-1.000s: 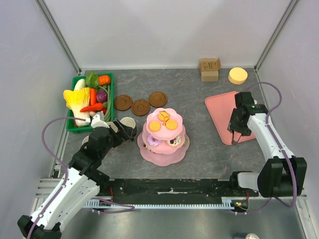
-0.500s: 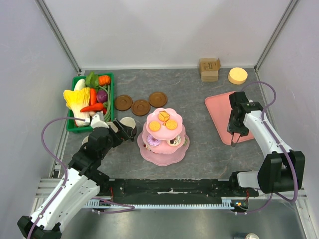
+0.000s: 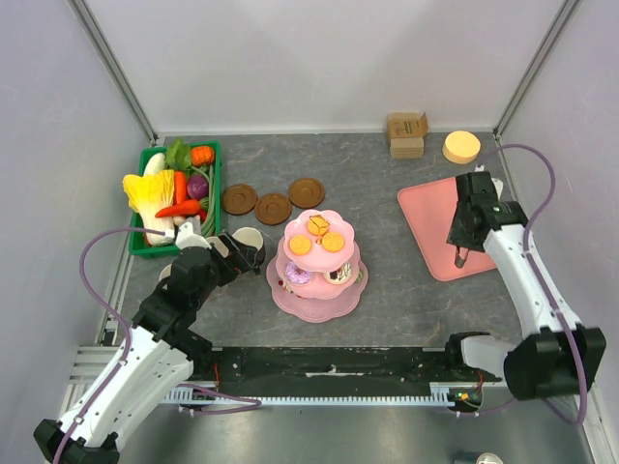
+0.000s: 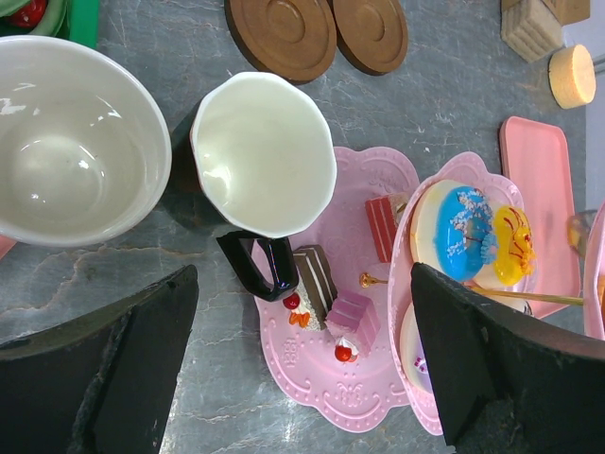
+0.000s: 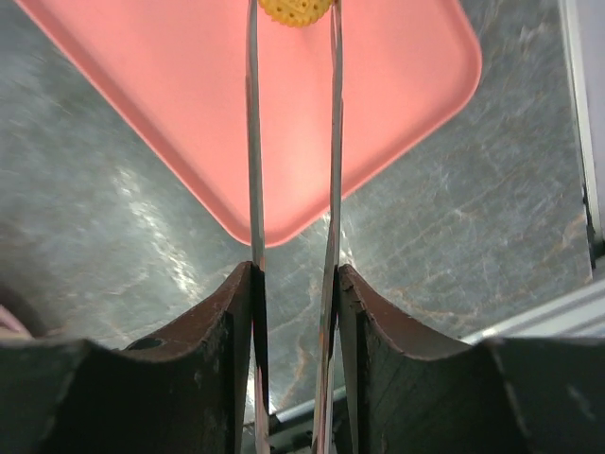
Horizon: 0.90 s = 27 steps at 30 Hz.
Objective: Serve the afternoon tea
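Observation:
The pink tiered stand (image 3: 319, 261) stands mid-table with orange biscuits (image 3: 301, 246) on its top tier. In the left wrist view its bottom plate (image 4: 312, 378) carries cake bits (image 4: 352, 312). My left gripper (image 4: 302, 378) hangs open beside that plate and next to the white mug (image 4: 265, 156) with a black handle, with a white bowl (image 4: 71, 142) beside it. My right gripper (image 5: 293, 284) is shut on metal tongs (image 5: 252, 142). The tips of the tongs pinch a round orange biscuit (image 5: 295, 9) over the pink tray (image 5: 378, 85). Three brown saucers (image 3: 273, 207) lie behind the stand.
A green basket of toy vegetables (image 3: 174, 193) sits at the far left. Wooden blocks (image 3: 406, 133) and a yellow disc (image 3: 461, 146) are at the back right. The pink tray (image 3: 430, 217) lies on the right, and the metal rail runs along the near edge.
My right arm has drawn back over the tray and risen, and the tongs have narrowed onto the biscuit. The left arm has not moved.

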Each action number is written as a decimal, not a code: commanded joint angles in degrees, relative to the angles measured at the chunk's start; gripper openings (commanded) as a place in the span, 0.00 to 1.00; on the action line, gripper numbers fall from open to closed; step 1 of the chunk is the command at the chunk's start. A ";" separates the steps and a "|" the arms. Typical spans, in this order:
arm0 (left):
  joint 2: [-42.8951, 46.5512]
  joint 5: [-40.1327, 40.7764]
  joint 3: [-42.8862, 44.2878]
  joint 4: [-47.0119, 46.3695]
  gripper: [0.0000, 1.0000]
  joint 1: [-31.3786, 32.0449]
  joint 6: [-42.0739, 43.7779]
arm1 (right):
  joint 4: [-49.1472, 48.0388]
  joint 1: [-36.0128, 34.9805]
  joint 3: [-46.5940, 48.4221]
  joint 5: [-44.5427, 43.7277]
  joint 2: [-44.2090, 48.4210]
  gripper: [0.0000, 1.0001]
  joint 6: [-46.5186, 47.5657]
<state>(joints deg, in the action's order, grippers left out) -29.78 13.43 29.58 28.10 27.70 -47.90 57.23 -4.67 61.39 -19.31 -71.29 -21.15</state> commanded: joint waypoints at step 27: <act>-0.10 -3.85 4.60 8.11 0.99 -0.11 -4.57 | -16.36 -4.12 16.40 69.22 30.50 0.34 2.53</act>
<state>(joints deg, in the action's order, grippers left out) -29.26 11.33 30.87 35.68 27.70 -51.07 47.94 -8.56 77.60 36.69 -42.65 -14.39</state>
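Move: The right hand, holding tongs with a biscuit already in their tips, has the tiered stand's top tier some 36 cm to its left, about level front to back and roughly 5 cm higher. The pink tray's middle lies about 10 cm ahead, 3 cm left and 15 cm below; the nearest brown coaster is about 23 cm ahead, 40 cm left and equally low. From the left hand the top tier lies about 18 cm right, 3 cm ahead and 4 cm up. The right hand carries the biscuit up off the tray side in the tongs, first almost straight up and then, still climbing to about 25 cm, curving some 16 cm left and finally 8 cm back towards the tiered stand, its fingers keeping their grip on the tongs. As it goes, the wrist swings counter-clockwise and tips up from a steep downward slant, by some 80 degrees in all, until the tongs reach forward-left and nearly level, while the open, empty left hand eases a little back and down beside the mugs. ##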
